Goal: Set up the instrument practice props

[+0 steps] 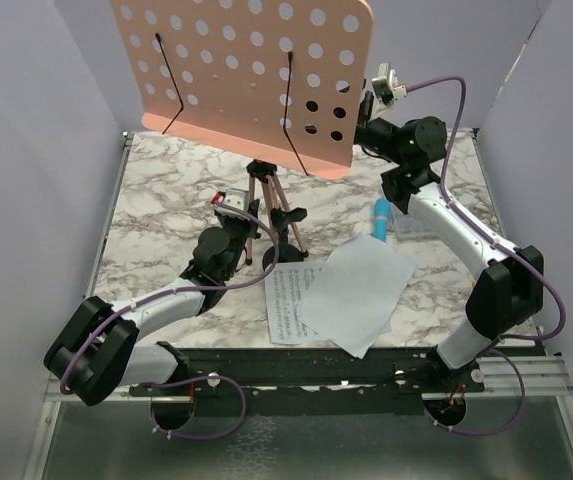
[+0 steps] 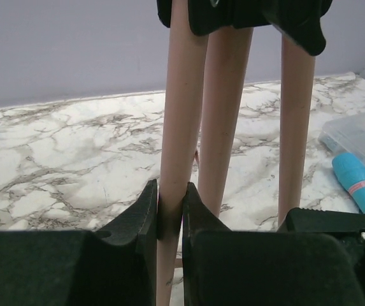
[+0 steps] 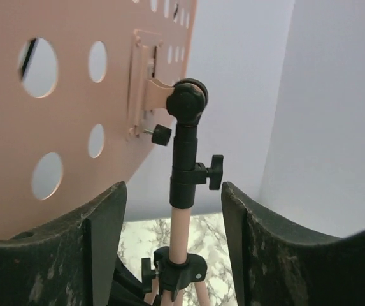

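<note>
The pink hole-dotted music stand [image 1: 246,70] stands upright on its thin tripod at the back of the marble table [image 1: 166,190]. My left gripper [image 1: 249,232] [image 2: 169,197] is shut on one pink tripod leg [image 2: 179,127] low down. My right gripper [image 1: 368,106] [image 3: 172,188] is open behind the desk's right edge. Its jaws stand wide on either side of the stand's pole [image 3: 183,210], touching nothing. Two white sheet-music pages [image 1: 361,290] [image 1: 286,300] lie overlapped at the front. The blue microphone [image 1: 379,218] [image 2: 355,182] lies beyond them. A small black round base [image 1: 278,258] sits by the tripod's foot.
A clear plastic compartment box [image 1: 413,228] [image 2: 360,131] lies next to the microphone on the right. Lilac walls [image 1: 26,150] close in the table at the back and both sides. The stand's black clamp knob [image 3: 215,172] sticks out toward my right finger.
</note>
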You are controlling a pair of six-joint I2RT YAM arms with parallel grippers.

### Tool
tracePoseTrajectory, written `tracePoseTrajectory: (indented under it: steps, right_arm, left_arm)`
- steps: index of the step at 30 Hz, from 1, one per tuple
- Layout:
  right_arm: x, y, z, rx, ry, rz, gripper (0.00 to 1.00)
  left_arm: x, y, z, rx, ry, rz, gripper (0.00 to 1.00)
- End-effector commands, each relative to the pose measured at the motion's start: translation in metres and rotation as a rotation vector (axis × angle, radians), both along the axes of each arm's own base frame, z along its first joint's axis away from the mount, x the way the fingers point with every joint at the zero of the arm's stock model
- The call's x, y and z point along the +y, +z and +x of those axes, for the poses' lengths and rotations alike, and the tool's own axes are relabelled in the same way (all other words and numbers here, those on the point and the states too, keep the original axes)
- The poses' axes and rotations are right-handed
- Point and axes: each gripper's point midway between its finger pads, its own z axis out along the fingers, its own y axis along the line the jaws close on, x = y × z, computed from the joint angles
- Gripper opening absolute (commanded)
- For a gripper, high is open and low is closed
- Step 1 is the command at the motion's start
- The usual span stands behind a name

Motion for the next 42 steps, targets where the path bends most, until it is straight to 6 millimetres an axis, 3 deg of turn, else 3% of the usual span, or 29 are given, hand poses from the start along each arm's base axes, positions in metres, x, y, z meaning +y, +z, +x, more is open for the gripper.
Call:
tracePoseTrajectory:
  steps: [1, 9, 22, 35, 42]
  right_arm:
    - [0.002, 0.012, -0.009, -0.043, 0.058, 0.008, 0.66]
    - [0.009, -0.018, 0.008, 0.022, 0.045, -0.017, 0.78]
    - [0.023, -0.068, 0.024, 0.105, 0.09, -0.095, 0.82]
    - [0.05, -0.076, 0.039, 0.164, 0.245, -0.109, 0.85]
    - [0.069, -0.077, 0.026, 0.151, 0.341, -0.137, 0.85]
  left_arm:
    - [0.027, -0.075, -0.007, 0.231, 0.111, 0.076, 0.0]
    - [0.026, -0.073, -0.007, 0.224, 0.104, 0.127, 0.0]
    - [0.028, -0.074, -0.008, 0.218, 0.119, 0.291, 0.0]
    - [0.009, -0.073, -0.012, 0.203, 0.09, 0.364, 0.0]
    - [0.002, -0.073, -0.014, 0.201, 0.076, 0.379, 0.0]
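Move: The height clamp on the music stand's shaft lies about 8 cm to the right hand's left, 2 cm ahead and 6 cm below. The tripod collar is some 9 cm straight under the clamp; the perforated desk's middle lies roughly 5 cm nearer the robot than the clamp and 9 cm above it. From the left hand, already pinching a tripod leg, the clamp is about 4 cm ahead, 4 cm right and 17 cm up. The left fingers keep their pinch on the tripod leg, carry it about 3 cm left, then slightly farther back to the right, the hand rolling some 10 degrees, left side up. Empty and opening wider, the right hand sinks about 8 cm beside the shaft while working forward and left, its fingers tipping down a little and swinging counter-clockwise, towards the height clamp, without visible contact. ##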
